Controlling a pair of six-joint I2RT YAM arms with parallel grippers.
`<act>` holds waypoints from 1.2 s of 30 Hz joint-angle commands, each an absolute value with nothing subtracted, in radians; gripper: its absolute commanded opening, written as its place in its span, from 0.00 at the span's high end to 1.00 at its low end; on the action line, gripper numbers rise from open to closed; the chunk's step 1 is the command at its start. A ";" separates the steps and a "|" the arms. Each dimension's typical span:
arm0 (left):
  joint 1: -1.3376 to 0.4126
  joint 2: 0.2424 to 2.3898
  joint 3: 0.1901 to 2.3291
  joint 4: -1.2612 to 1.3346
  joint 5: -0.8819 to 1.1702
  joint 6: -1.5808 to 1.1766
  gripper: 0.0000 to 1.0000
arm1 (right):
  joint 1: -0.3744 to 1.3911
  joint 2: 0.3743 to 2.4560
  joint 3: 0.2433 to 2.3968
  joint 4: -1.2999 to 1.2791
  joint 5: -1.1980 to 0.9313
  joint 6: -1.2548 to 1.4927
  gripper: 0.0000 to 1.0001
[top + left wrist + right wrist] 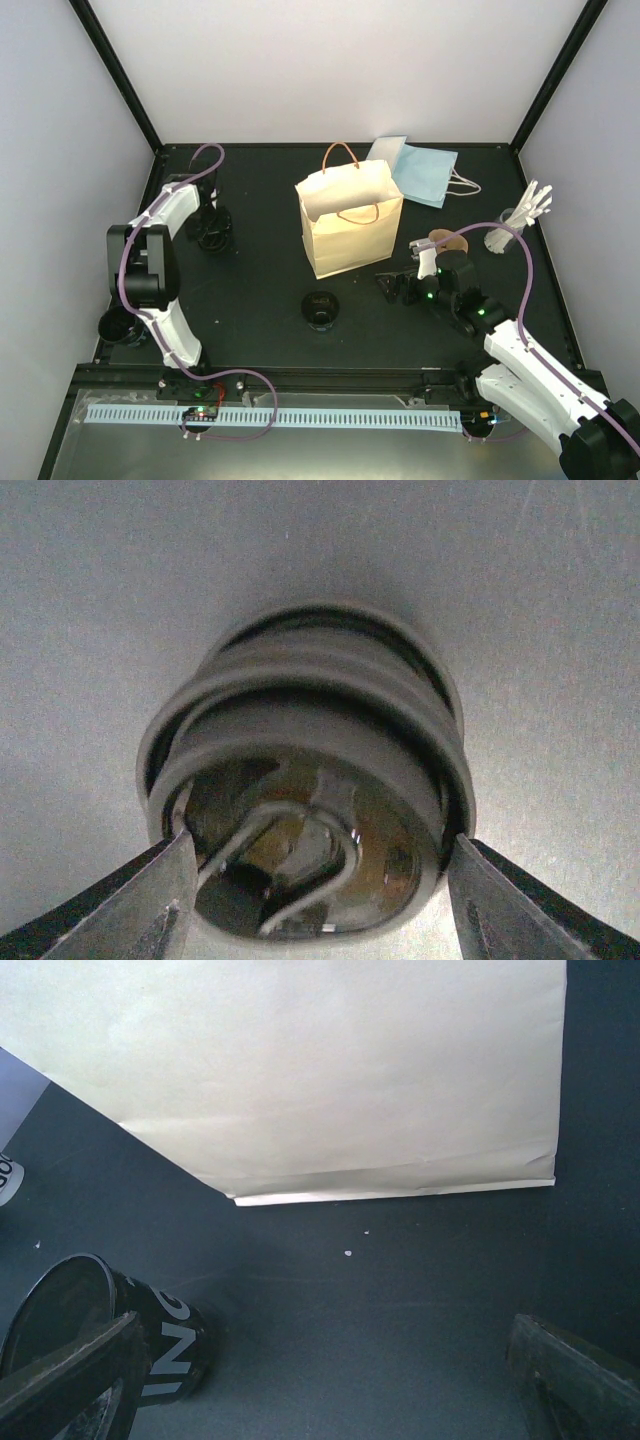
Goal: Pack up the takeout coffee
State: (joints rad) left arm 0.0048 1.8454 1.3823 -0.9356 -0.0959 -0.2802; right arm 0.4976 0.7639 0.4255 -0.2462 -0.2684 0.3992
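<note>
The takeout coffee [320, 308] is a black cup with white lettering, standing in front of the tan paper bag [350, 220]. In the right wrist view the cup [165, 1345] sits just beyond my left finger [70, 1370], with the bag [330, 1070] behind it. I cannot tell whether the cup has a lid on. My right gripper [398, 285] [320, 1380] is open and empty, low over the table to the cup's right. My left gripper [213, 232] [315, 865] stands open over a stack of black lids [310, 730], one finger on each side of the top lid; contact is unclear.
Blue bags [425, 170] lie behind the tan bag. A brown cup or sleeve and a clear holder of white sticks [520, 218] stand at the right. Another black cup [120, 325] sits at the table's left edge, beside the left arm.
</note>
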 commanded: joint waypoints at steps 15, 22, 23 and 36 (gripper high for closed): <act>-0.001 1.552 1.250 -0.940 0.058 -0.257 0.27 | 0.496 0.769 0.439 -0.203 -0.313 0.384 0.00; 0.001 1.644 1.308 -0.928 -0.035 -0.259 0.11 | 0.496 0.758 0.439 -0.216 -0.306 0.382 0.00; 0.003 1.662 1.316 -0.917 -0.035 -0.261 0.11 | 0.496 0.756 0.438 -0.216 -0.305 0.382 0.00; 0.046 1.792 1.388 -0.911 -0.050 -0.275 0.06 | 0.496 0.762 0.440 -0.219 -0.295 0.382 0.00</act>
State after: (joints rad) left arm 0.0391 1.8072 1.3552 -0.9199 -0.0307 -0.2661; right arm 0.4976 0.7666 0.4255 -0.2398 -0.2943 0.3981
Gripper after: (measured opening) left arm 0.928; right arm 0.999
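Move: Right between the left fingers, within about a centimetre of the hand point and just below it, sits the top lid of the black lid stack. From this hand the paper bag stands some 29 cm to the right and about level fore and aft; the open black cup lies some 24 cm right and 17 cm back. From the right hand the top lid is roughly 42 cm to the left, 14 cm farther out and 9 cm lower. Backing off and rising from the stack with the fingers' gap unchanged at first, the left hand draws about 4 cm back and 4 cm up, drifting a little right. It opens its fingers near the top, then comes forward and down to almost where it began, the pads now standing clear on both sides of the top lid they had been touching. ##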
